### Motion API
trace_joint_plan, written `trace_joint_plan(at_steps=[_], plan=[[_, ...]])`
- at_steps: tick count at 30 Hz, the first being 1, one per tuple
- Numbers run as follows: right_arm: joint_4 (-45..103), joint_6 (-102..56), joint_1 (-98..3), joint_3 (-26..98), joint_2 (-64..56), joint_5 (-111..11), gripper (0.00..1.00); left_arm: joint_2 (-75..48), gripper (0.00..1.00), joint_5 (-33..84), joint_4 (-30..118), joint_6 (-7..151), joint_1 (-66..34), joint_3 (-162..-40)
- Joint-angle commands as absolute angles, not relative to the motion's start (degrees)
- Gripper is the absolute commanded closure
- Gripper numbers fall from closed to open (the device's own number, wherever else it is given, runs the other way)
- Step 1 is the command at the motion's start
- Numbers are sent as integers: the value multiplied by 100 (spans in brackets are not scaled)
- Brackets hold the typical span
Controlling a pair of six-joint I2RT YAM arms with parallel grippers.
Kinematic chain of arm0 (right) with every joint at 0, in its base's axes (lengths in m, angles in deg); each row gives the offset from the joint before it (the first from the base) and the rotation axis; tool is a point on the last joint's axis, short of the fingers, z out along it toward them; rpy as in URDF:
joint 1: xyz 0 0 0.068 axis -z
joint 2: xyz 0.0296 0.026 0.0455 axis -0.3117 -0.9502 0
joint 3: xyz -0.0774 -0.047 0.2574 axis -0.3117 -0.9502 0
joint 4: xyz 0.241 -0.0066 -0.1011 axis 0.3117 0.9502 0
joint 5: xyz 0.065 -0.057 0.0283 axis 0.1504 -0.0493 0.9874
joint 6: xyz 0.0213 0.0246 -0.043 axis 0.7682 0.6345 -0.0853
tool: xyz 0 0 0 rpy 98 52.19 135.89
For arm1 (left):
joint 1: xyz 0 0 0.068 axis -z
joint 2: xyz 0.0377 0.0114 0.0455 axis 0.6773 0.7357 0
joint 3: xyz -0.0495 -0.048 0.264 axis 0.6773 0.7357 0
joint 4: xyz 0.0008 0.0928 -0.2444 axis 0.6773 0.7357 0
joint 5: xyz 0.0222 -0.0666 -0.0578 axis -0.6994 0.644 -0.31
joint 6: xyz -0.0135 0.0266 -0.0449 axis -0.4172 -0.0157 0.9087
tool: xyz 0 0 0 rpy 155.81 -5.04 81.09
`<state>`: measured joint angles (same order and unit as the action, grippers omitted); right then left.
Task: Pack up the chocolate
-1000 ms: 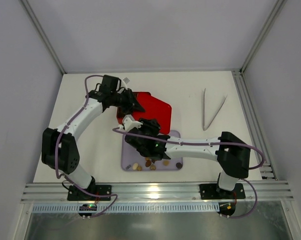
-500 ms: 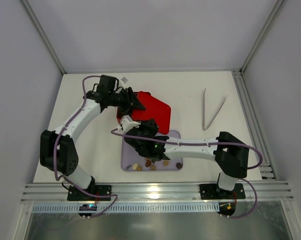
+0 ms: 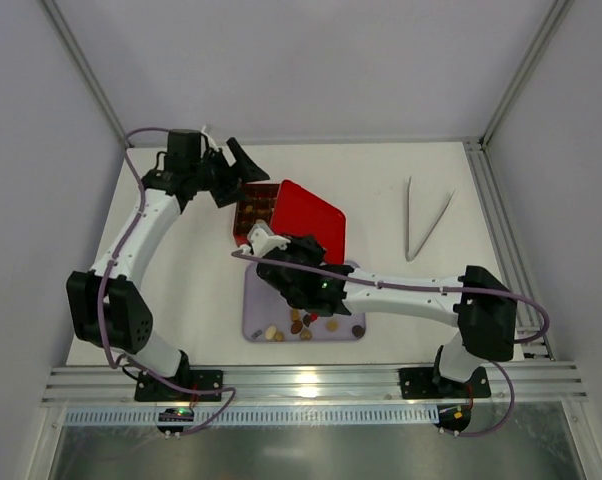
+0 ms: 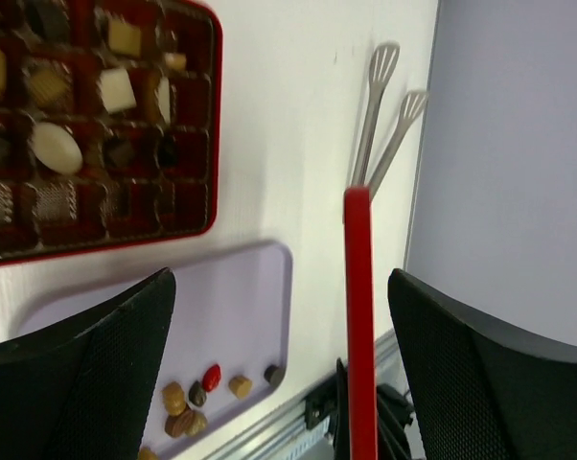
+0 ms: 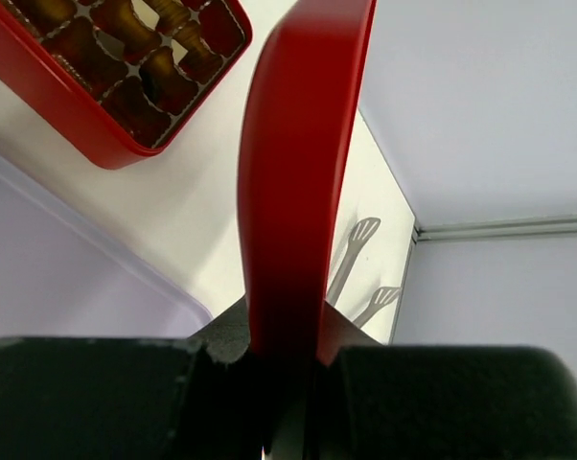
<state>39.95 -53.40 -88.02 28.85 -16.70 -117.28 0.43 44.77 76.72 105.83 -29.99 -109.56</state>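
Several loose chocolates (image 3: pixel 301 325) lie at the front of the lilac tray (image 3: pixel 256 305); they also show in the left wrist view (image 4: pixel 197 398). The red box (image 3: pixel 238 232) stands uncovered, and chocolates fill many of its compartments (image 4: pixel 54 149). My right gripper (image 3: pixel 279 250) is shut on the edge of the red lid (image 3: pixel 311 220) and holds it tilted, right of the box. In the right wrist view the lid (image 5: pixel 298 172) rises from between the jaws of that gripper (image 5: pixel 288 355). My left gripper (image 3: pixel 236 172) is open and empty, behind and left of the box.
Metal tongs (image 3: pixel 409 230) lie at the right of the table, also seen from the left wrist (image 4: pixel 375 115). The lid stands edge-on in the left wrist view (image 4: pixel 358 316). A metal rail (image 3: pixel 301 380) runs along the near edge.
My left gripper has pulled back and left off the box and now stands open. The right gripper has lifted and tilted the lid, uncovering the box's chocolates.
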Motion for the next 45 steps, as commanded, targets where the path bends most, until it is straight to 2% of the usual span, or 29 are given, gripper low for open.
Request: trace_joint_plan(at_steps=[1,4,7,11,12,14,15,19,26,32,38,45], plan=[[4714,-4824,-8672,3505,-1402,-11357,96,-117,11,3918,7450,10483,-3392,-11459],[5314,-4375,-8461,3866,-1403,-10891,96,-213,11,3576,7406,10492,-3691,-11565],[5912,-3787,-7847,4656,-1464,-9610,96,-389,11,3399,7371,10483,-3850,-11565],[6230,-2927,-6845,5911,-1736,-7028,96,-556,11,3136,7371,10334,-3912,-11469],[6186,-2662,-6643,6098,-1919,-5821,96,-609,11,3082,7371,10290,-3912,-11442],[6046,-1908,-6019,6511,-2175,-4645,96,-627,11,3021,7371,10184,-3921,-11372],[5741,-1599,-5826,6583,-2428,-3631,96,-618,11,3012,7371,10149,-3921,-11311],[4352,-131,-5262,6408,-2904,-2008,96,-522,10,2994,7344,9983,-3921,-11169],[1514,2138,-4892,5591,-3766,-1090,96,-267,11,2968,7125,9806,-3921,-10915],[239,3237,-4831,5292,-4486,-940,96,136,11,2976,7001,9727,-3921,-10905],[-694,3976,-4664,5037,-4856,-922,96,611,11,2977,6931,9709,-3886,-10958],[-810,4064,-4576,5028,-5067,-887,96,937,11,2985,6887,9630,-3833,-10976]])
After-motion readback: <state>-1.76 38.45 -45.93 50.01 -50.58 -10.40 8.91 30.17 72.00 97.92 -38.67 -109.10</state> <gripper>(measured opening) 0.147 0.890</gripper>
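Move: The right hand already grips the red lid by its near part. The open chocolate box it is meant for stands about 19 cm ahead of this hand, some 10 cm to its left and roughly 17 cm below; the lavender tray is centred about 7 cm back, straight in line and 20 cm below. From the empty left hand the box is about 10 cm ahead, 5 cm to the right and 20 cm down, the lid's middle some 15 cm right and 3 cm nearer the base. Forward about 15 cm and left about 10 cm, the right hand carries the gripped lid over the box in an arc, rising some 10 cm and sinking again to slightly below its starting height, while its wrist rolls well over 100 degrees until the fingers point left. The open left hand swings about 10 cm left and slightly forward and up, clear of the lid, then sinks some 12 cm beside the box. ##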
